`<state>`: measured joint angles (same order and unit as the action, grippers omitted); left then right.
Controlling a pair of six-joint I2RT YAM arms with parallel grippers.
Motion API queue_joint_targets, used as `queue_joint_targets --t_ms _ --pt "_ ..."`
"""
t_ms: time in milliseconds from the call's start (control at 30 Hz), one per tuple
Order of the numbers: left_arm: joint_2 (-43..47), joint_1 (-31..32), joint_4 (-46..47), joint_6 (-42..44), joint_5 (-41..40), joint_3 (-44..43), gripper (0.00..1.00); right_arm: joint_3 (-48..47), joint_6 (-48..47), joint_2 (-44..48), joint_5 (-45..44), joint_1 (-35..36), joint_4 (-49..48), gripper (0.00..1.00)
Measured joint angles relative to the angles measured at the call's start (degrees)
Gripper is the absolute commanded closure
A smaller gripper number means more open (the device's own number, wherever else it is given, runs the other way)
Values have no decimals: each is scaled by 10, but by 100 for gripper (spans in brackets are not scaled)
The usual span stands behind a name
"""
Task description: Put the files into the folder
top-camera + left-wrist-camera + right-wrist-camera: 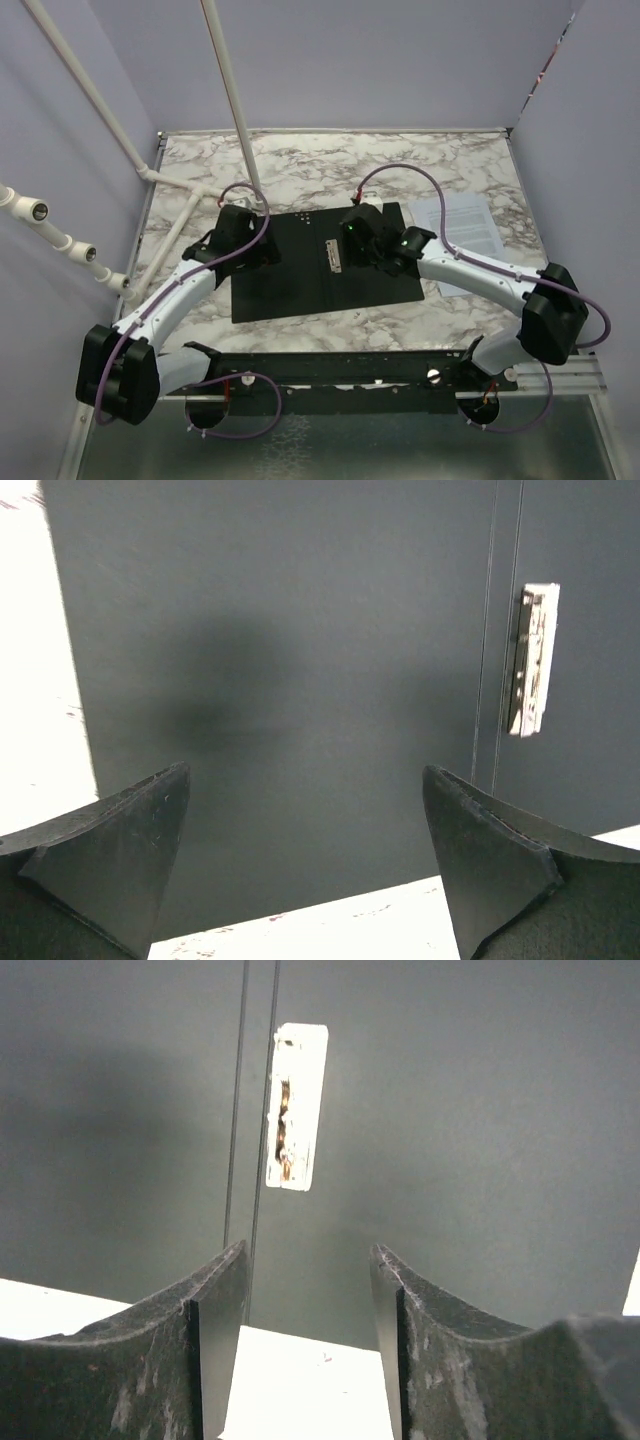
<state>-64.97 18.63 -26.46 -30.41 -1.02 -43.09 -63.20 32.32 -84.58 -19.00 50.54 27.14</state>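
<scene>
The folder (300, 275) lies open and flat mid-table, black inside up, with its silver clip (333, 255) by the spine. The clip also shows in the left wrist view (531, 660) and the right wrist view (296, 1105). The files (463, 222), white printed sheets, lie on the table to the right of the folder, partly under my right arm. My left gripper (268, 250) is open and empty over the folder's left half (300, 680). My right gripper (350, 238) is open and empty over the right half (450, 1110), near the clip.
White pipes (232, 90) run along the back left of the marble table (330, 160). Lilac walls close the sides and back. A black rail (330, 372) runs along the near edge between the arm bases.
</scene>
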Motion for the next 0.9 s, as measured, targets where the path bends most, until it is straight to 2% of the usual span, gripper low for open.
queue_joint_targets --t_ms 100,267,900 --pt "-19 40 15 -22 -1 21 1 12 4 -9 20 0 0 56" --pt "-64 86 48 -57 -7 50 1 4 9 -59 38 0 -7 62" --pt "-114 92 130 -97 -51 74 1 -99 10 -214 66 8 -21 71"
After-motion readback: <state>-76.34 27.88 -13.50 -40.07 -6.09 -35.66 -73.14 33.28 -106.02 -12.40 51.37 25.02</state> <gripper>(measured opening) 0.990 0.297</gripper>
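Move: The folder lies open; the middle of its left panel is about 8 cm below the left hand and 2 cm to its right. The metal clip is some 15 cm right of the left hand and 3 cm ahead. From the right hand, the clip is roughly 6 cm ahead, 4 cm left and 11 cm below; the files lie about 9 cm ahead and 27 cm right, on the table. Left hand sinks about 7 cm onto the panel, pushes forward; right descends leftward towards the clip, partly closing. ##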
